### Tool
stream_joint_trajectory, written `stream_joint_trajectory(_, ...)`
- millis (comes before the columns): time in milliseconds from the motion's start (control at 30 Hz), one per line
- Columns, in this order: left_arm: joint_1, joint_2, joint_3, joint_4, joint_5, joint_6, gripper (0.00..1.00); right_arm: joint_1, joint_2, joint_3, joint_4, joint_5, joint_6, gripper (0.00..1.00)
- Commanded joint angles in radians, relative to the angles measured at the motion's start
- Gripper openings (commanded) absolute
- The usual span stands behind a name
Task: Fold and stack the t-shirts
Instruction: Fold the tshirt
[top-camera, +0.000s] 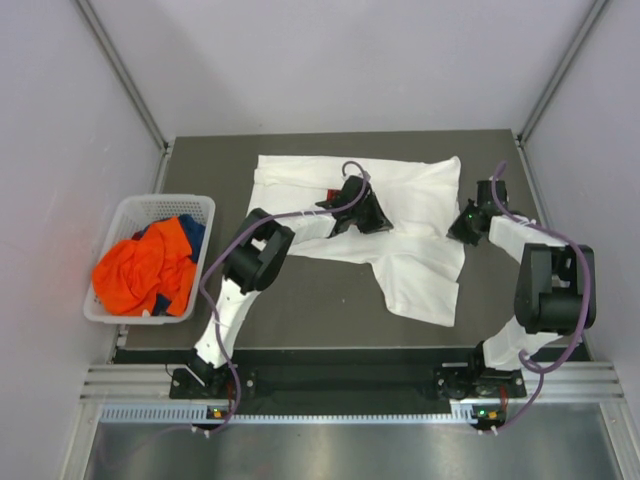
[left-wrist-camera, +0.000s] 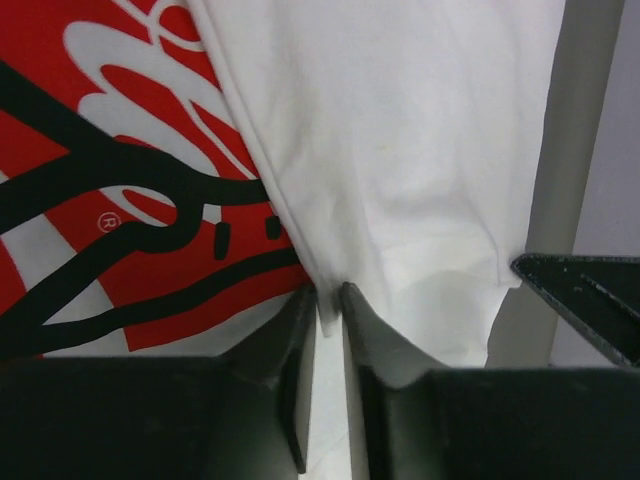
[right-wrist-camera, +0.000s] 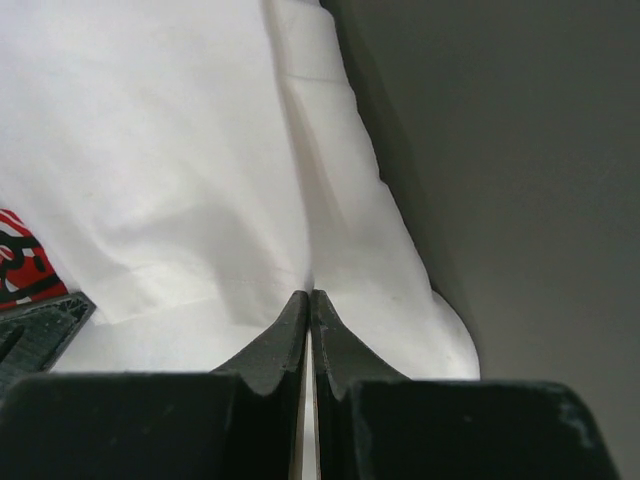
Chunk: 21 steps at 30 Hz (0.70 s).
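Observation:
A white t-shirt (top-camera: 420, 190) lies spread on the dark table, its lower part trailing toward the near edge. Its red chest print (top-camera: 334, 194) peeks out beside my left gripper (top-camera: 375, 222). In the left wrist view that gripper (left-wrist-camera: 328, 292) is shut on a raised fold of the white t-shirt (left-wrist-camera: 400, 120), right beside the red print (left-wrist-camera: 60, 100). My right gripper (top-camera: 462, 228) sits at the shirt's right edge. In the right wrist view it (right-wrist-camera: 310, 292) is shut on the white t-shirt (right-wrist-camera: 180, 150), creases running to its tips. An orange t-shirt (top-camera: 140, 270) and a dark blue one (top-camera: 190, 232) lie in the basket.
A white lattice basket (top-camera: 130, 208) stands on the table's left side. Bare dark table (top-camera: 320, 300) shows in front of the shirt and to its right (right-wrist-camera: 520, 150). Grey walls close in on both sides and at the back.

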<state>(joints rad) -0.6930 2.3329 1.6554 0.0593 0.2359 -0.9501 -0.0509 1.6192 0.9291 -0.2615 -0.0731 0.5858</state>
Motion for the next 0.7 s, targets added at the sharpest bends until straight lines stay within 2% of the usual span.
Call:
stream_joint_trajectory(0,-0.007,0.009,0.044,0.001,-0.015,-0.004,0.11,-0.013,-0.047,-0.004,0.030,-0.008,-0.007,0.00)
stream_joint_trajectory(67,-0.005,0.008,0.066,-0.010,-0.012,-0.003,0.00,-0.015,-0.053,0.000,0.016,-0.008,-0.007,0.00)
stream_joint_trajectory(233,-0.007,-0.018,0.098,-0.055,-0.012,0.013,0.00,-0.029,-0.079,0.022,-0.030,0.002,-0.004,0.00)
stream_joint_trajectory(400,-0.005,-0.052,0.132,-0.176,-0.050,0.062,0.00,-0.037,-0.116,0.019,-0.071,-0.002,-0.006,0.00)
stream_joint_trajectory(667,-0.003,-0.066,0.112,-0.254,-0.070,0.100,0.00,-0.037,-0.160,-0.044,-0.079,-0.025,0.022,0.00)
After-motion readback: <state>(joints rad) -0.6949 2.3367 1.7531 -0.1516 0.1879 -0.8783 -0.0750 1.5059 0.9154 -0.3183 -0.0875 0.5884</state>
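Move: The folded flap's hem lies right between the left hand's nearly shut fingers. From that hand, the hem corner already pinched by the right is about 16 cm to the right and 2 cm back, the red print roughly 8 cm left and 5 cm ahead, and the near sleeve 9 cm right and 15 cm back. From the right hand, the left fingers' spot on the hem is some 16 cm left and 2 cm ahead. The left fingers finish shutting on the t-shirt's hem beside the red print and pinch it, then bob up about 1.5 cm and come back down with a small shift to the left, the wrist rolling some 5 degrees so that the hand's left side rises. The right hand keeps its pinch on the hem's other end and, once the left has closed, rises about 3 cm while easing back 1 cm and a touch to the right. ##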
